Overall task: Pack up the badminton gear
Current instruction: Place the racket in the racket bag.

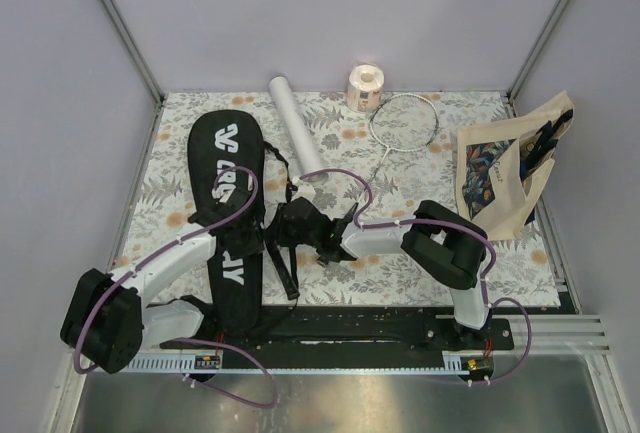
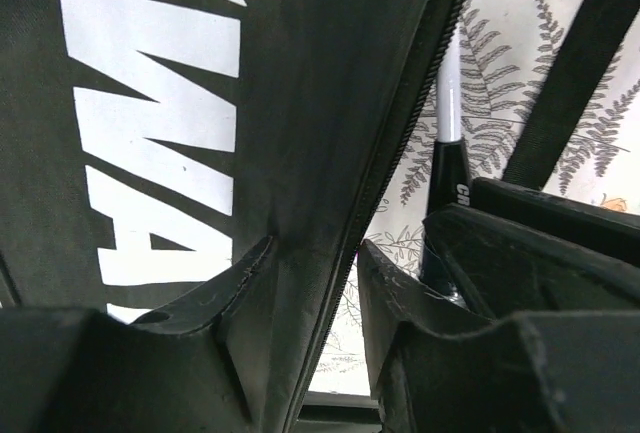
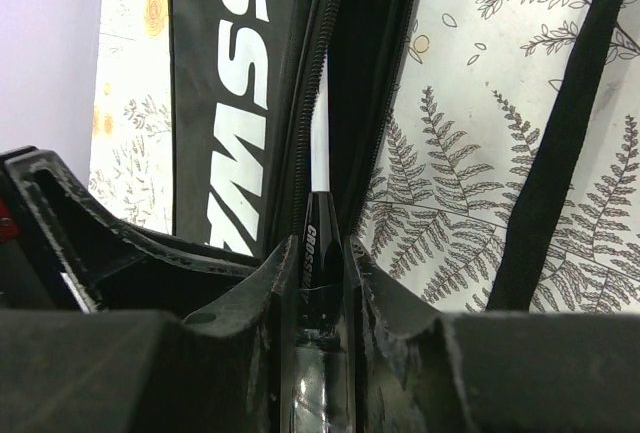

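The long black racket bag (image 1: pixel 222 168) with white lettering lies lengthwise on the left of the table. Its zipper side faces right and stands open. My right gripper (image 3: pixel 322 248) is shut on the black handle of a racket (image 3: pixel 316 215), whose white shaft runs into the bag's opening (image 3: pixel 340 73). My left gripper (image 2: pixel 315 253) is open astride the bag's zipper edge (image 2: pixel 385 168); the flap rests against one finger, with a gap to the other. A second racket (image 1: pixel 405 118) lies at the back right, its handle hidden under the right arm. The white tube (image 1: pixel 295 123) lies to the right of the bag's back end.
A pinkish paper roll (image 1: pixel 365 85) stands at the back edge. A beige printed tote bag (image 1: pixel 505 168) lies at the right side. The bag's black strap (image 1: pixel 285 273) trails across the floral cloth to the right of the right gripper's fingers. Walls close in the table's left, back and right.
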Robot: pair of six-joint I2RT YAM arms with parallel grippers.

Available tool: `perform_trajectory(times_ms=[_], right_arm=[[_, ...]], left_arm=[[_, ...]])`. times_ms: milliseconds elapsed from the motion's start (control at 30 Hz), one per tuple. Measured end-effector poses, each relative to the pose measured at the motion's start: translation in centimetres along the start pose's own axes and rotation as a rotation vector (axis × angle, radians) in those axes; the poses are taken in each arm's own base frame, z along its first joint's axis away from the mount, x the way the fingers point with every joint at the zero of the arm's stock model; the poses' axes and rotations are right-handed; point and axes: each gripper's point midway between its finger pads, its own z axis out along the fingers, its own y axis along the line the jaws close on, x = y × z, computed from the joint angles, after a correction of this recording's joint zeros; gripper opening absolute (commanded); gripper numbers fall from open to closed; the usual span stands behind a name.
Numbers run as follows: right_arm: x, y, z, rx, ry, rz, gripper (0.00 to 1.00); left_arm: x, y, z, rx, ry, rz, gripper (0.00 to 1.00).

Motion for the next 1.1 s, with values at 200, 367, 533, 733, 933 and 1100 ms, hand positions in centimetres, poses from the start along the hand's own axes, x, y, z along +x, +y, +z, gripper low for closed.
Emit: perform_trajectory(times_ms=[200, 367, 533, 733, 933, 1100], right_arm=[[0.0, 0.1, 0.0, -0.005, 0.002, 0.011, 0.00], [0.1, 0.3, 0.0, -0.023, 0.000, 0.054, 0.00], [0.1, 0.4, 0.2, -0.059, -0.012, 0.123, 0.00], [0.2, 0.1, 0.2, -0.072, -0.029, 0.181, 0.01], [0.9, -1.3, 1.1, -0.033, -0.035, 0.235, 0.03], [1.4, -2.3, 1.7, 0.009, -0.039, 0.295, 0.18]], left_arm=[[0.5, 0.8, 0.8, -0.042, 0.007, -0.006, 0.02], [0.4, 0.3, 0.3, -0.012, -0.001, -0.012, 0.00], [-1.3, -2.9, -3.2, 0.198, -0.085, -0.090, 0.00], [-2.4, -6.1, -5.8, 0.440, -0.140, -0.231, 0.00], [-1.5, -6.1, -4.5, 0.468, -0.117, -0.292, 0.00], [-1.1, -5.9, -3.4, 0.501, -0.129, -0.349, 0.00]])
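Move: The racket bag's zip edge lies between the left hand's open fingers, about 1 cm below their tips. The racket handle is some 5 cm to that hand's right and 3 cm ahead, still gripped by the right hand. From the right hand, the bag's opening is about 5 cm ahead, 2 cm left and 2 cm below; the black strap is some 4 cm right and 2 cm ahead. Left fingers pinch the zip edge, lift it 7 cm and rightward 5; right hand, keeping the handle, then sinks. ##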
